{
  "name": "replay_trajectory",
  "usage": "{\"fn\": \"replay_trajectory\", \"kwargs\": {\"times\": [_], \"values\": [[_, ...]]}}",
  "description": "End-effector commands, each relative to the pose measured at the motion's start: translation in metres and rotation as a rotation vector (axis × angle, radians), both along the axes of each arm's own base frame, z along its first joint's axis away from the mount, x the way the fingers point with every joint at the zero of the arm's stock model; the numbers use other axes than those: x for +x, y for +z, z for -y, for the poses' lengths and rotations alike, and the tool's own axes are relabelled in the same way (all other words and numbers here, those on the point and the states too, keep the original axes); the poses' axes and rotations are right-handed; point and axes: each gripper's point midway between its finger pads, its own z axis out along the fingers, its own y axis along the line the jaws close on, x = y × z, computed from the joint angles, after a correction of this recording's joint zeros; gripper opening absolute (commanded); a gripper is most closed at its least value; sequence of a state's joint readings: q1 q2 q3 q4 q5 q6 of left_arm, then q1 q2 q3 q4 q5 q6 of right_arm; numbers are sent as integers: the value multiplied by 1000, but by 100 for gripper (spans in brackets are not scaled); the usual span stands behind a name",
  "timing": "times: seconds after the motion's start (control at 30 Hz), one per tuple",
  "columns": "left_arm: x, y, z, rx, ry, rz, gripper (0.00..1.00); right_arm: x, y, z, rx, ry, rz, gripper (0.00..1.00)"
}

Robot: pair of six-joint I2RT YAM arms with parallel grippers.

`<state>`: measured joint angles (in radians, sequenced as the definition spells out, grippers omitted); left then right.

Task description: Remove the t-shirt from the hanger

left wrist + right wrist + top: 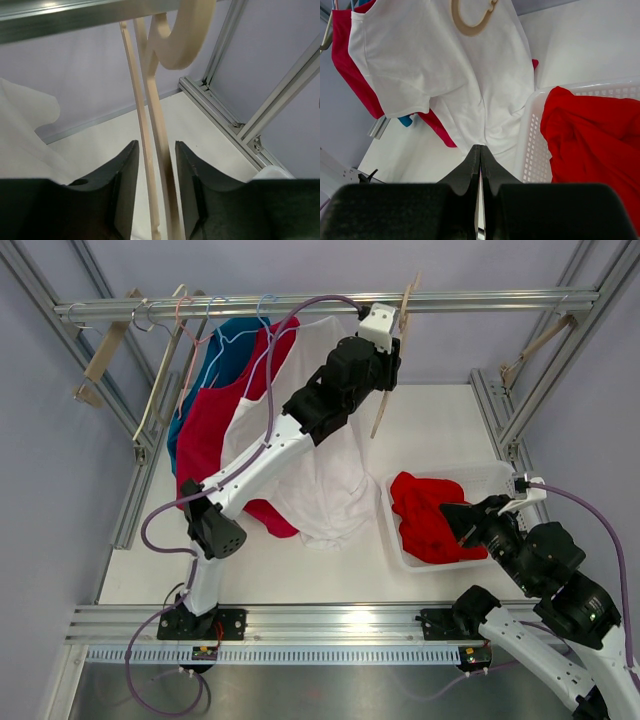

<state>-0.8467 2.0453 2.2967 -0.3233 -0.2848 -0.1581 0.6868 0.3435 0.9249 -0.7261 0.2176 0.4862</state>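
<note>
A bare wooden hanger (383, 405) hangs edge-on from the top rail (480, 302) by its hook. My left gripper (386, 365) is raised to it. In the left wrist view the hanger (162, 125) runs between the fingers of my left gripper (156, 146), which is open with a gap on each side. A white t-shirt (330, 475) hangs to the left behind the left arm, its hem on the table. What holds it up is hidden. My right gripper (447, 515) is shut and empty over the basket. The right wrist view shows the right gripper (480, 148) and the white t-shirt (445, 65).
A white basket (500, 472) at the right holds a red t-shirt (428, 515). Red (205, 430) and blue (225, 350) shirts hang on wire hangers left of the white one. Bare wooden hangers hang at far left (100, 355) and far right (535, 345). Aluminium frame posts stand on both sides.
</note>
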Motion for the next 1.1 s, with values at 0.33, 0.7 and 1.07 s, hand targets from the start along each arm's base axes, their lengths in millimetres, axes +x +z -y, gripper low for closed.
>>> {"fn": "replay_trajectory", "kwargs": {"times": [0.33,0.7,1.07], "values": [[-63,100,-76,-87,5,154,50,4,18,-22,34,79,26,8],[-59,68,-207,1,245,63,52,8,19,-37,61,130,34,8],[-27,29,-273,10,268,-36,62,8,9,-46,68,163,7,9]]}}
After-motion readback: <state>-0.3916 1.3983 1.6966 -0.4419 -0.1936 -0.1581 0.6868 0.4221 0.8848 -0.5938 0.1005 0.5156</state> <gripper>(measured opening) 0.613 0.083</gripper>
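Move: The white t-shirt's light-blue hanger is about 25 cm left of the left hand, 4 ahead, at much the same height; its white t-shirt hangs roughly 20 cm left, 3 ahead and 20 below. The emptied wooden hanger stands between the left fingers, its middle some 4 cm ahead, 0 sideways and 5 below. From the right hand, the light-blue hanger is about 32 cm ahead, 34 left and 10 above. Back the left gripper off the empty wooden hanger, about 8 cm back and up while starting left. Then sweep left past the front of the white t-shirt to its light-blue hanger, some 28 cm in all, easing forward and down, turning about 20 degrees counter-clockwise and opening wider. Shift the closed right gripper about 4 cm left. ##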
